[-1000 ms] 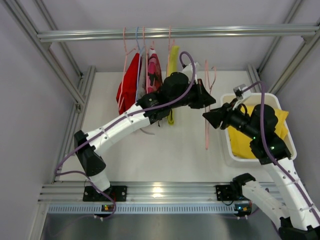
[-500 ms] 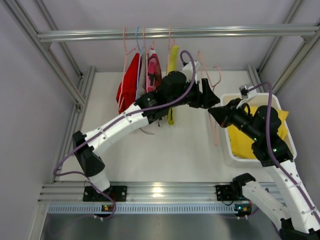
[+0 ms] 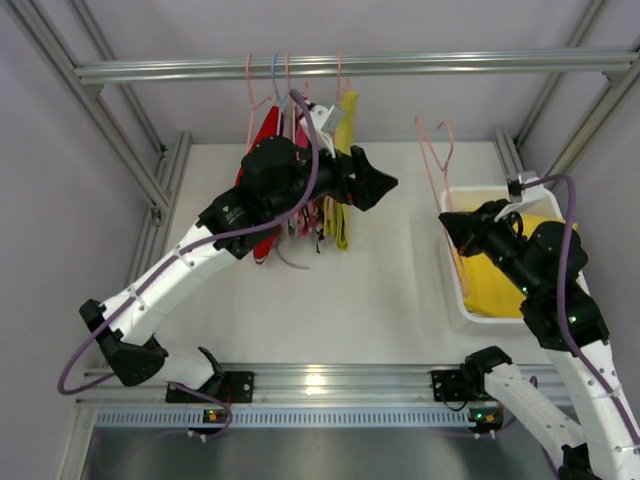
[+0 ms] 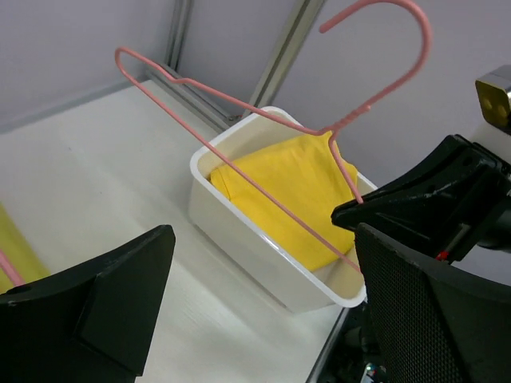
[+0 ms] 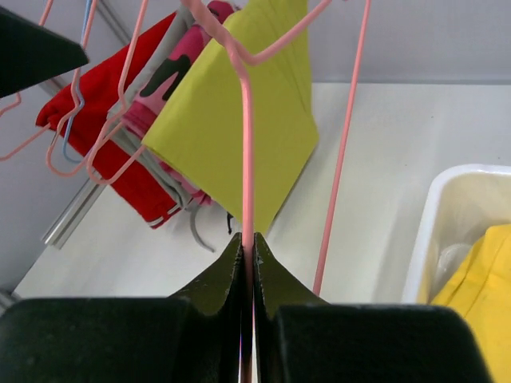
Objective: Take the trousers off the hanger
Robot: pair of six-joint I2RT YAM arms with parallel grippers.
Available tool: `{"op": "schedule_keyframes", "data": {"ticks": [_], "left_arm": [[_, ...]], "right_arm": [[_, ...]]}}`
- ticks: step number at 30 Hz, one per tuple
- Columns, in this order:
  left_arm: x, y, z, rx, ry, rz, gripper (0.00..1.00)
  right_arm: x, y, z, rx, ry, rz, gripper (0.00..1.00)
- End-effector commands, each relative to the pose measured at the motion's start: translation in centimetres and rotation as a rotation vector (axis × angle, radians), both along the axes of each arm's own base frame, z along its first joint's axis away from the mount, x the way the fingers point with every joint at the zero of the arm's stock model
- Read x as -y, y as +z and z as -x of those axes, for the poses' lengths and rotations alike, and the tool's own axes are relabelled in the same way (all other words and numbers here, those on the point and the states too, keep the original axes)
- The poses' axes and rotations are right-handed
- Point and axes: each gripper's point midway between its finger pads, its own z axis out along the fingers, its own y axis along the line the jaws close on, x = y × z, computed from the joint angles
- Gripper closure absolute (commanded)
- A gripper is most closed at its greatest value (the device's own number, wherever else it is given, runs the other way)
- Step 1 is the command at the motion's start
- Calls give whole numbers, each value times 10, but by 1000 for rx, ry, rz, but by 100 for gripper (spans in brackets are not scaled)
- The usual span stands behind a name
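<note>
An empty pink wire hanger (image 3: 438, 150) is pinched at one of its shoulder wires by my right gripper (image 3: 449, 226), which is shut on it at the left rim of the white bin (image 3: 452, 290). In the right wrist view the wire (image 5: 247, 152) runs straight between the closed right gripper (image 5: 247, 239). Bright yellow trousers (image 3: 497, 287) lie folded in the bin. Yellow-green trousers (image 3: 346, 118) still hang on a hanger from the rail, near my left gripper (image 3: 380, 185), which is open and holds nothing. The left wrist view shows the left gripper (image 4: 263, 311) spread wide, facing the hanger (image 4: 239, 171) and bin (image 4: 263, 255).
A red garment (image 3: 262, 150) and a pink patterned garment (image 5: 160, 88) hang on other hangers left of the yellow-green trousers. The metal rail (image 3: 350, 67) crosses the top of the frame. Frame posts stand at both sides.
My left gripper opened, let go of the pink hanger and drew back left toward the hanging clothes. My right gripper shut on the hanger and carried it right, to the bin.
</note>
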Motion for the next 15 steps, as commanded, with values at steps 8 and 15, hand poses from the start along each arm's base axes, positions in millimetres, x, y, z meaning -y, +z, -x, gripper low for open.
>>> {"op": "schedule_keyframes", "data": {"ticks": [8, 15], "left_arm": [[-38, 25, -6, 217, 83, -82, 1], [-52, 25, -14, 171, 48, -105, 1]], "right_arm": [[44, 56, -11, 68, -217, -2, 100], [59, 92, -54, 50, -201, -8, 100]]}}
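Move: The shut right gripper already holds the empty pink hanger, hook up; the free stretch of rail it is bound for lies about 28 cm ahead, 12 cm to its right and 14 cm above. The basket with the yellow trousers stands roughly 9 cm ahead, 21 cm right and 29 cm below. From the open, empty left gripper the yellow-green trousers hang some 17 cm ahead, 8 cm left and 10 cm lower, the pink trousers about 7 cm further left of them. Keep the right gripper shut on the hanger and carry it up about 7 cm and to the right, swinging increasingly forward towards the rail, while the wrist turns some 15 degrees clockwise. Meanwhile draw the left gripper about 4 cm left and a little forward towards the yellow-green trousers, fingers kept wide open, its tips tilting slightly up. ##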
